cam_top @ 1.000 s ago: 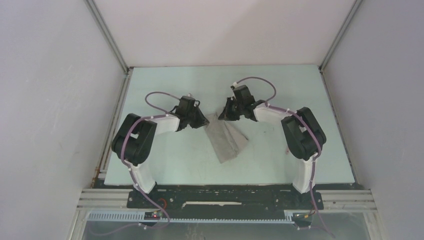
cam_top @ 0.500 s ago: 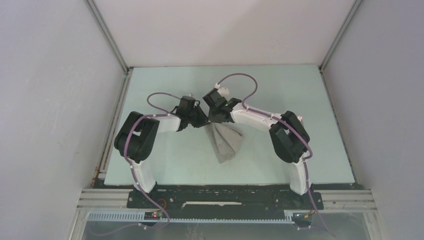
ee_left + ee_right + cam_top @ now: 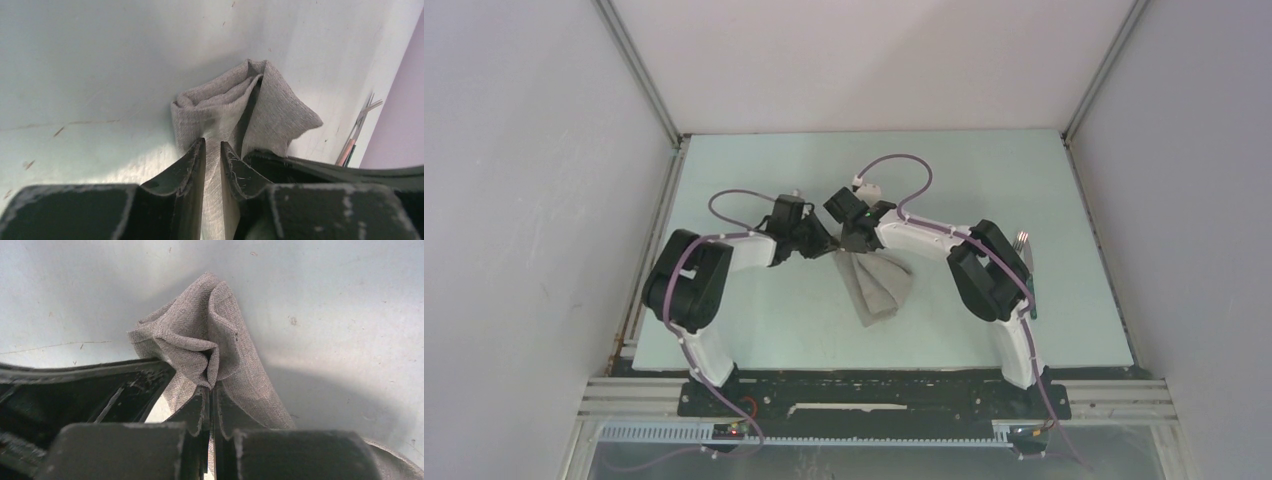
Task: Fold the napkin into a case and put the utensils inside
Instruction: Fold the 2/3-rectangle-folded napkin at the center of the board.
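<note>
The taupe-grey napkin (image 3: 877, 285) lies bunched and partly folded at the table's middle, its far end lifted. My left gripper (image 3: 829, 247) and right gripper (image 3: 856, 249) meet at that far end, nearly touching each other. In the left wrist view the left gripper (image 3: 212, 145) is slightly open at the napkin (image 3: 225, 105). In the right wrist view the right gripper (image 3: 210, 390) is shut tight on a gathered fold of the napkin (image 3: 200, 335). The utensils (image 3: 1023, 241) lie at the right, partly hidden behind the right arm; the utensils (image 3: 357, 130) show a pink handle and fork tines.
The pale green table (image 3: 754, 330) is walled by white panels on the left, back and right. A metal rail (image 3: 874, 398) runs along the near edge by the arm bases. The left gripper's dark body (image 3: 85, 390) fills the left of the right wrist view.
My right arm has swung left with its napkin corner and brought its gripper a little closer to the left one. The flat cloth has bunched up. The utensils have come into view at the right.
</note>
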`<move>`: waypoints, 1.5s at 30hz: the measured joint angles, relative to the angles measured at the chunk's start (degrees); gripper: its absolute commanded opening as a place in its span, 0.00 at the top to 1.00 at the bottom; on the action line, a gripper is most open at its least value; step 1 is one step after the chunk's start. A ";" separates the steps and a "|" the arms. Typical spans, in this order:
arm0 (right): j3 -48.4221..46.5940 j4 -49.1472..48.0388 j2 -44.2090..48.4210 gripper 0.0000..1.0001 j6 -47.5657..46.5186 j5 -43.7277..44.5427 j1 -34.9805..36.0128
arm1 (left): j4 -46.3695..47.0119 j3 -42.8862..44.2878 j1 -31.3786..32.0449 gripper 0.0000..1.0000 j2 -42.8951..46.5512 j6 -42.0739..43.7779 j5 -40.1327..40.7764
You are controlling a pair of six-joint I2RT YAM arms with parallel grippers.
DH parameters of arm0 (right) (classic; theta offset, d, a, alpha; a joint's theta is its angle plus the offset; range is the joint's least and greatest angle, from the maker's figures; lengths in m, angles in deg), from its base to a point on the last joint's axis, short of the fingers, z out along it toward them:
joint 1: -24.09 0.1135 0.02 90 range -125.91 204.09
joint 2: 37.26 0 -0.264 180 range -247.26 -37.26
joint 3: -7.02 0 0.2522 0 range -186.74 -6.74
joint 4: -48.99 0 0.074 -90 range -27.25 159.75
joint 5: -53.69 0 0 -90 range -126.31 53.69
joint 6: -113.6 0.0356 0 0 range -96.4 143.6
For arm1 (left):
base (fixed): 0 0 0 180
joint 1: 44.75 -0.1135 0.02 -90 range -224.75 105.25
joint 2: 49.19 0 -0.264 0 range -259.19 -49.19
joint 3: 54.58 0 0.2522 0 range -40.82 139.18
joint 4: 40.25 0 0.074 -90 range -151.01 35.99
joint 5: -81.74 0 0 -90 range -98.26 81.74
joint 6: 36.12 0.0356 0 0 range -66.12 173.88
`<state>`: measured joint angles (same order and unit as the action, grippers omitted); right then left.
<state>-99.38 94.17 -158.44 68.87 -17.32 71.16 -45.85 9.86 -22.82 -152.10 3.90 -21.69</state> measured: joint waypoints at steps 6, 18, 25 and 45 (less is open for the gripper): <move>0.00 -0.96 -0.13 1.00 0.98 -1.22 0.00 | -1.25 -3.43 -2.75 0.75 5.62 -0.02 -0.55; 2.80 -5.33 -0.13 0.90 1.60 -5.51 -0.31 | 1.11 -3.65 -3.58 0.78 0.87 -1.03 -3.32; 11.47 -16.63 2.58 0.61 3.26 -12.79 -2.49 | 1.86 -3.65 -3.63 0.78 0.68 -1.03 -3.56; 24.70 -40.33 9.03 0.36 4.20 -36.48 -8.31 | -4.83 -6.01 -4.81 0.76 15.58 1.29 -4.00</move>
<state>-74.68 53.84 -149.42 73.07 -53.80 62.85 -50.68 3.85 -27.62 -136.51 5.19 -25.69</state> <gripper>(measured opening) 0.592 0.228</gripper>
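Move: The right gripper already pinches the napkin's folded-over edge. The napkin's left edge, where this goes, lies about 3 cm left, 1 cm ahead and 2 cm below; the far end is some 5 cm ahead and 2 cm left, the near end about 15 cm back and 4 cm right. From the left gripper, the left edge is about level, 1 cm left and 1 cm below. Carry the pinched napkin edge left with the right gripper and down about 2 cm, then open wide to let go and lift about 5 cm, still drifting left and rolling its left side up nearly 40 degrees. Meanwhile hop the left gripper 2 cm left and up, lower it to napkin height, hold it there during the release, then raise it some 6 cm, fingers unchanged. ##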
